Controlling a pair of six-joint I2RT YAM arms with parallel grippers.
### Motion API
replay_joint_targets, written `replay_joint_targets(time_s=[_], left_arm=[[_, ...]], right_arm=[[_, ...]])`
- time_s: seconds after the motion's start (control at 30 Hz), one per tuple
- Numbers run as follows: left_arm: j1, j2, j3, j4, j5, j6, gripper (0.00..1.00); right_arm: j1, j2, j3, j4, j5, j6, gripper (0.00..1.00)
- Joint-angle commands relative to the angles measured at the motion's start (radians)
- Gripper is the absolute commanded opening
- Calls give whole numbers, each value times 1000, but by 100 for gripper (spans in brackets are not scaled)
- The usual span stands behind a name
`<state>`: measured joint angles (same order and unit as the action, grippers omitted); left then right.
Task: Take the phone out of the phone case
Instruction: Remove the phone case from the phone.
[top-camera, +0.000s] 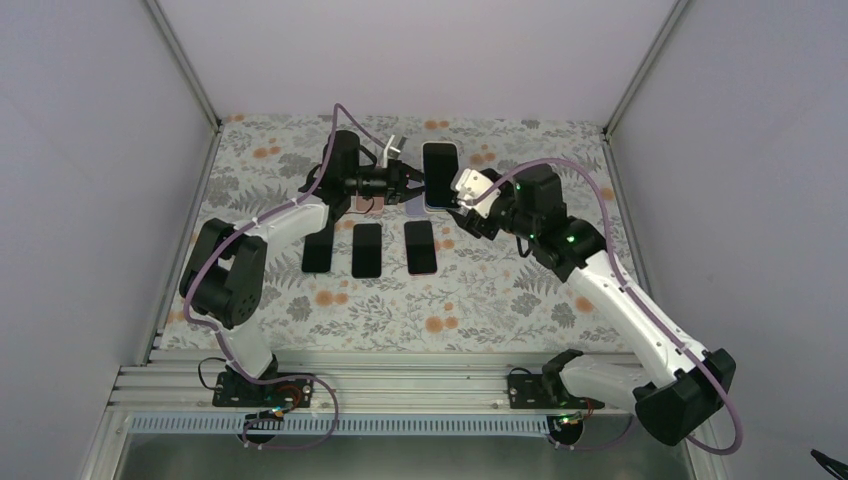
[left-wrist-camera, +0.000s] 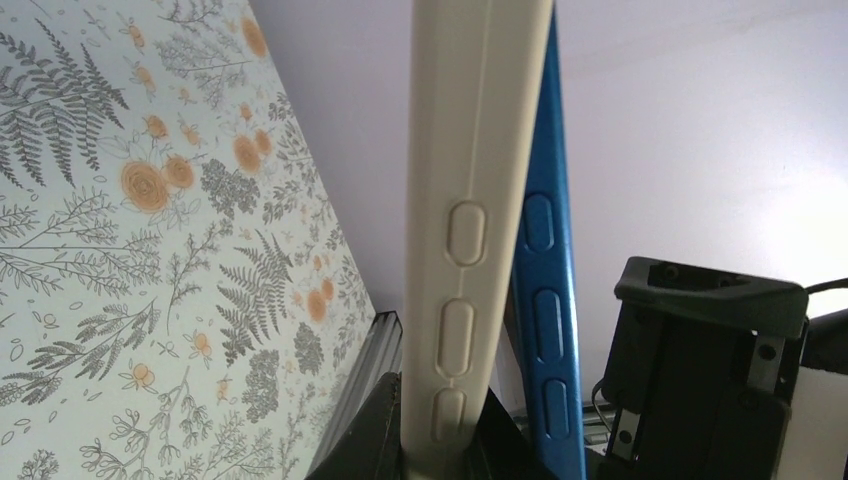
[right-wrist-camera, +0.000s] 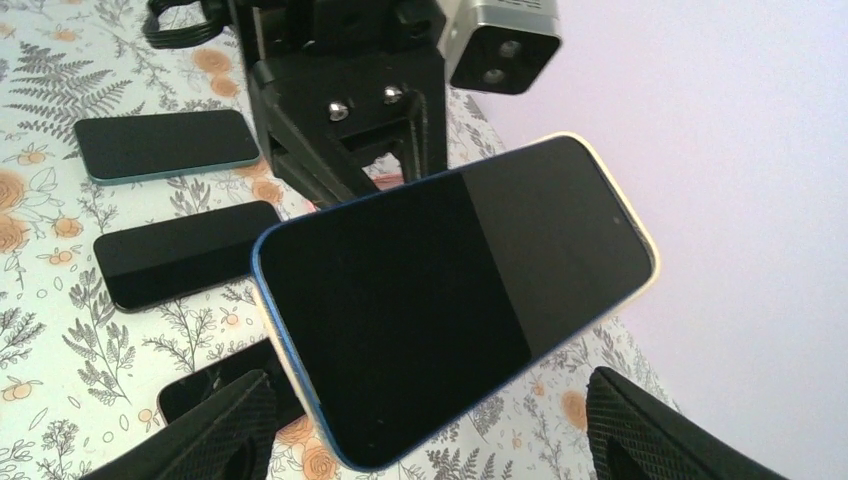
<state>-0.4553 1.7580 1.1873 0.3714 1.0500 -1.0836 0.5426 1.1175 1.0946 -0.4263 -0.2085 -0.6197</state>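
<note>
The phone (right-wrist-camera: 440, 290), black-screened with a blue edge, is held up off the table, tilted. Its cream phone case (left-wrist-camera: 470, 200) stands beside it, and the phone's blue side (left-wrist-camera: 545, 250) has come partly away from the case's back. My left gripper (left-wrist-camera: 440, 440) is shut on the long left side of the case. My right gripper (right-wrist-camera: 430, 440) is open. Its ribbed fingers (right-wrist-camera: 215, 430) stand to either side of the phone's near end without touching it. From above, both grippers meet at the phone (top-camera: 439, 175) at the back middle of the table.
Three dark phones (top-camera: 317, 252), (top-camera: 367, 250), (top-camera: 421, 247) lie in a row on the floral mat (top-camera: 480, 300) in front of the grippers. A pale case-like thing (top-camera: 392, 148) lies behind the left gripper. White walls enclose the table on three sides.
</note>
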Motion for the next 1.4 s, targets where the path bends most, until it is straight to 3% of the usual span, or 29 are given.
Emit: replay_joint_targets(time_s=[0.0,0.53,0.83,1.2,1.37], left_arm=[[5,-7,27,42,14,-13,2],[6,0,18,55,16,-36,2],[3,-3,7,52,9,-32,2],[-2,7,5,54,6,-38,3],[-6,12,5,58,7,-42,3]], right_arm=[[47,7,-16,20,60,-52,72],[181,46,-101,213,375,-156,70],[197,61,-116,319,487,-194,60],[245,73,-173,451,613,-322,31],[257,76,-183,532,671,-371,24]])
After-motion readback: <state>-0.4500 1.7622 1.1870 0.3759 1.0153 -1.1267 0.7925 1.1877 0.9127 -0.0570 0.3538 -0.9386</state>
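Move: The right hand goes for the blue phone, already tilted partly out of its cream case: its middle is roughly 7 cm ahead, 4 cm left and 4 cm below. From the left hand, which holds the case, that middle is about 2 cm ahead, 4 cm right and nearly level. On the table some 27 cm below the right hand, the lavender case lies about 6 cm ahead, 9 cm left; a black phone about 9 cm back, 8 cm left. Down and to the left first, then forward, about 2 to 3 cm each way, the right hand works in to the phone's raised near end, its wrist rotating some 30 degrees so the fingers swing round to point more forward. Its wide-open fingers close most of the way astride that end, one in the gap on the case side, one over the screen. The left hand keeps its grip on the case and shifts barely 1 cm forward. ##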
